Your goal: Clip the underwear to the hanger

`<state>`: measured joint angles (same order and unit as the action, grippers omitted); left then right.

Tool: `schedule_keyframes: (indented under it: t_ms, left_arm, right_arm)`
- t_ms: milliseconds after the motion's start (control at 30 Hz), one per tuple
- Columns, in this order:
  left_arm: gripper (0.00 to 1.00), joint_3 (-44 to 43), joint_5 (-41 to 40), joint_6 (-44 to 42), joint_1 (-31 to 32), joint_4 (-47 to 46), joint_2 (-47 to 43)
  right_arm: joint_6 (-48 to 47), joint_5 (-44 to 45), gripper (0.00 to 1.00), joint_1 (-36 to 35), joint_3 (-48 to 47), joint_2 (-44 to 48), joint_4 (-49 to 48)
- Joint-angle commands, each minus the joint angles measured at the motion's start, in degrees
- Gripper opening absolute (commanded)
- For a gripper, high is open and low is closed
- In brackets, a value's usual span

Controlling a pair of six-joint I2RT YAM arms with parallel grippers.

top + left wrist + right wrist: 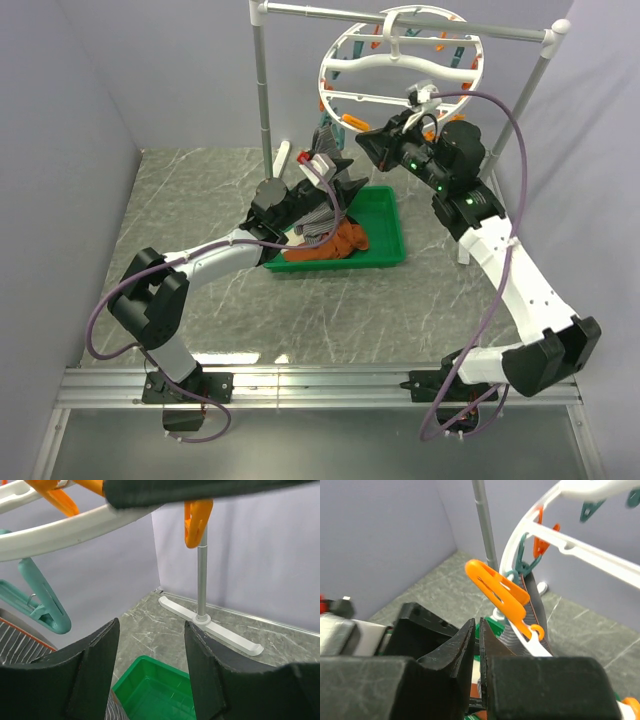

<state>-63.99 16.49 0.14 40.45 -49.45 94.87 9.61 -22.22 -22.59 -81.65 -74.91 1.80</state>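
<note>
The white ring hanger hangs by its hook from the rack bar. The grey striped underwear hangs in a strip from the ring's lower left edge down into the green tray. In the right wrist view the underwear hangs at a teal clothespin, beside an orange clothespin. My right gripper is just below that orange pin, its jaws nearly touching with nothing between them. My left gripper is open and empty, with the underwear at its left. Both the left gripper and the right gripper sit under the ring.
An orange-rust garment lies in the tray. The rack's grey upright pole and its white foot stand behind the tray. A teal clothespin and an orange one hang close above my left fingers. Walls close in on the left and back.
</note>
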Motion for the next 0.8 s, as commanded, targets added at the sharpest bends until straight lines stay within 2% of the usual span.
schedule_keyframes:
  t_ms: [0,100,133,200,333,467,633,767]
  left_arm:
    - [0.6,-2.63,-2.16,0.56,-0.8,-2.4,-0.83]
    - [0.47,-4.13,0.63,5.54,-4.13,-1.27,-2.67]
    - [0.39,-4.56,1.69,6.88,-5.02,0.91,-4.24]
    - [0.35,-4.74,4.59,8.64,-6.6,3.47,-5.92]
    - [0.33,-5.7,5.66,8.65,-7.31,10.67,-9.26]
    - [0.3,-9.31,4.25,8.73,-7.84,14.9,-8.48]
    - [0.29,-13.52,5.3,9.44,-8.89,15.44,-6.37]
    - [0.29,-17.74,7.23,11.28,-8.81,14.91,-3.21]
  right_arm:
    - [0.59,0.85,0.15,-0.44,-3.35,-0.41,1.01]
    - [0.33,2.87,0.15,-0.18,-2.65,1.52,-0.31]
    - [0.06,3.14,0.15,-0.26,-2.29,2.22,-0.74]
    - [-0.73,3.06,0.15,-0.17,-1.94,3.89,-0.4]
    - [-1.95,3.67,0.15,-0.09,-1.06,4.78,0.74]
    - [-2.75,7.09,0.14,-0.09,-0.62,4.78,1.27]
    - [-3.98,12.72,0.14,0.26,-0.27,5.13,1.1]
    - [-3.28,13.69,0.14,0.79,0.26,4.6,1.19]
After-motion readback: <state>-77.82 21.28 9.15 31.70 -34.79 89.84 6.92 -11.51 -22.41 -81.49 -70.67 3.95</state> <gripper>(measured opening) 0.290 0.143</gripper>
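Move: The orange clip on the near-left rim of the hanger is about 7 cm ahead of the left hand and some 11 cm above it, neither left nor right. The teal clip on that rim lies about 10 cm ahead, 4 cm left and 6 cm up; the striped underwear hangs some 8 cm ahead, 6 cm left and 6 cm below. From the right hand, the orange clip is roughly 6 cm ahead, 6 cm left and 2 cm up. The orange clip is what the empty left hand makes for: it swings left about 5 cm first, then climbs some 10 cm to bring its fingertips beside the clip's left end, narrowing its fingers to about half their gap. The nearly shut right hand backs off from the clip, 4 cm to the right and slightly up, turning about 10 degrees clockwise. ##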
